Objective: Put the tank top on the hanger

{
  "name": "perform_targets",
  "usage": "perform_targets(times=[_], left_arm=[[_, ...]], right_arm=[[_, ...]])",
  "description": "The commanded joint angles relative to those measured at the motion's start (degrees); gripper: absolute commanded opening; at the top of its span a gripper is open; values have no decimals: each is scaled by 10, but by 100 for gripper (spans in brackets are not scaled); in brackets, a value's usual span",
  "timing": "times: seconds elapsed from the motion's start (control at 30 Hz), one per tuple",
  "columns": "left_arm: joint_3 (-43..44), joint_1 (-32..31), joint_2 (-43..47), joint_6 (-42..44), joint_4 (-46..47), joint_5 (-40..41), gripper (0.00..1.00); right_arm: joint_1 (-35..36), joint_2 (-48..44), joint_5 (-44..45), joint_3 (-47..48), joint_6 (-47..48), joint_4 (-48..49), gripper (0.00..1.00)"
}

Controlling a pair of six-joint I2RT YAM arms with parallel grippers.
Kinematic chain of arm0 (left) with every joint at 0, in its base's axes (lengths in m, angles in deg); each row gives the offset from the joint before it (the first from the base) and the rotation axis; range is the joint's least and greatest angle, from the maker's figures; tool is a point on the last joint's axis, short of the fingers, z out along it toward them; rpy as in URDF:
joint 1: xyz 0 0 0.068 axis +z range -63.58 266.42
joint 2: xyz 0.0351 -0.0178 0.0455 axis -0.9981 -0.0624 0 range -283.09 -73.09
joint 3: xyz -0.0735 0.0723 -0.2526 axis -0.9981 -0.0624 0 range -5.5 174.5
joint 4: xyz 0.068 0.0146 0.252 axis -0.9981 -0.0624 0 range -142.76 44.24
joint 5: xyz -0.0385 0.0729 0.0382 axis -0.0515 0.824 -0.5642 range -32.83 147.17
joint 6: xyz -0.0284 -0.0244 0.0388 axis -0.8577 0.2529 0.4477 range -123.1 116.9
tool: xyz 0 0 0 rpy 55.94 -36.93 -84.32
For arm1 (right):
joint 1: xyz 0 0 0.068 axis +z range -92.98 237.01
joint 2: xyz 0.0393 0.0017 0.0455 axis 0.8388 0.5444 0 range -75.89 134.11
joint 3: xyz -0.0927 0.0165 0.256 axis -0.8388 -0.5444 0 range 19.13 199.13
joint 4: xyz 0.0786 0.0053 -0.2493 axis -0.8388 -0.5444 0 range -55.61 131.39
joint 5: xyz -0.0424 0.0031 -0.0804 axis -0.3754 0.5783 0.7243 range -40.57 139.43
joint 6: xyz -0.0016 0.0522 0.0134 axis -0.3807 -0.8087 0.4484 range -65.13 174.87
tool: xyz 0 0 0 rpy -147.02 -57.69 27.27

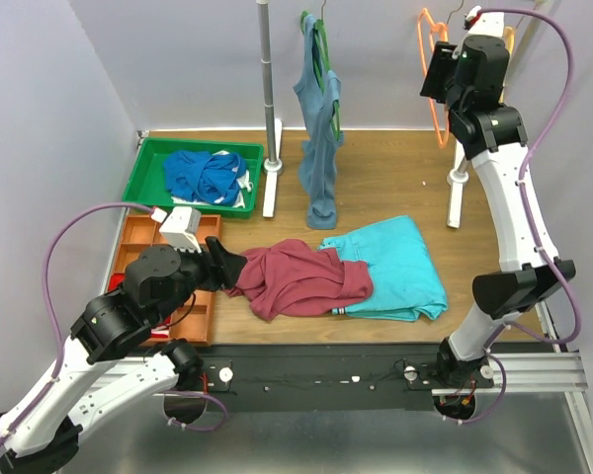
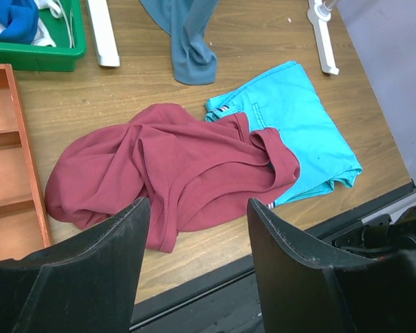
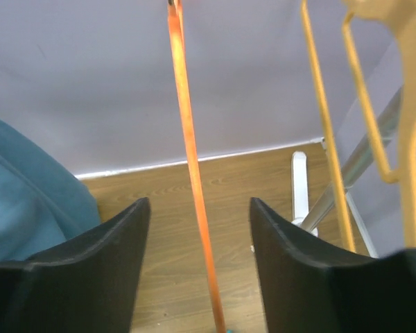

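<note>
The maroon tank top (image 1: 301, 279) lies crumpled on the wooden table, partly over a turquoise folded garment (image 1: 400, 265). My left gripper (image 1: 233, 269) hovers at its left edge. In the left wrist view the tank top (image 2: 173, 163) spreads beyond the open left gripper (image 2: 198, 216), which holds nothing. The bright orange hanger (image 1: 438, 123) hangs on the rack at the back right, with my right gripper (image 1: 439, 77) raised to it. In the right wrist view the hanger's thin bar (image 3: 189, 159) runs down between the open right gripper (image 3: 199, 208), touching neither finger.
A paler yellow-orange hanger (image 3: 331, 146) hangs right of the orange one. A grey-blue top on a green hanger (image 1: 319, 128) hangs mid-back from a rack with white feet (image 1: 458, 193). A green bin (image 1: 148, 163) with blue cloth and an orange tray (image 1: 138, 237) sit at the left.
</note>
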Motion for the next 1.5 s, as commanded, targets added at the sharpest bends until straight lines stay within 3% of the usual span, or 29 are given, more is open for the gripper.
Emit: perform_targets(times=[0.0,0.23,0.37,0.4,0.43,0.63,0.87,1.07,1.23,1.47], left_arm=[[2,1,11,-1,-4,9,67],[5,1,15,0,-13,17,67],[6,1,11,1,-11,18,67],[6,1,10,1,-10,20,67],[5,2,9,-1,-8,19,67],[-7,1,3,-4,8,12,67],[-21,1,-7,-9,25,11,67],[-51,1,-18,-52,48,23,67],[-101,1,-37,-83,82,33,68],[-191,1,-48,-127,125,45,67]], right_arm=[[-14,28,-58,-5,-8,-14,62],[-14,32,-36,-18,-16,-12,37],[-14,26,-19,3,-15,-22,13],[-14,26,-10,10,-14,-29,3],[-14,24,-7,30,-14,-32,1],[-14,-1,-24,55,-12,-40,1],[-14,-48,-70,20,-38,-52,1],[-14,-147,-112,-108,-72,-32,1],[-14,-219,-199,-183,-103,-80,1],[-14,-397,-255,-426,-136,-112,1]])
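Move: The orange hanger hangs edge-on between the right hand's open fingers, its near side about 3 cm ahead, none to the side and 5 cm lower. The yellow hanger is about 3 cm ahead and 11 cm right of that hand, the hung blue tank top 3 cm ahead, 20 cm left and 15 cm lower. The maroon tank top lies about 9 cm ahead, 12 cm right and 25 cm below the left hand, turquoise clothes 11 ahead, 34 right. The orange hanger is reached with a short right-hand push, 2 cm forward and 4 down, and pinched between the closing fingers. The hand lifts it about 6 cm, then draws back some 17 cm towards the robot, sinking and turning about 15 degrees counter-clockwise. Late on, the open left hand sinks about 9 cm towards the maroon tank top. ##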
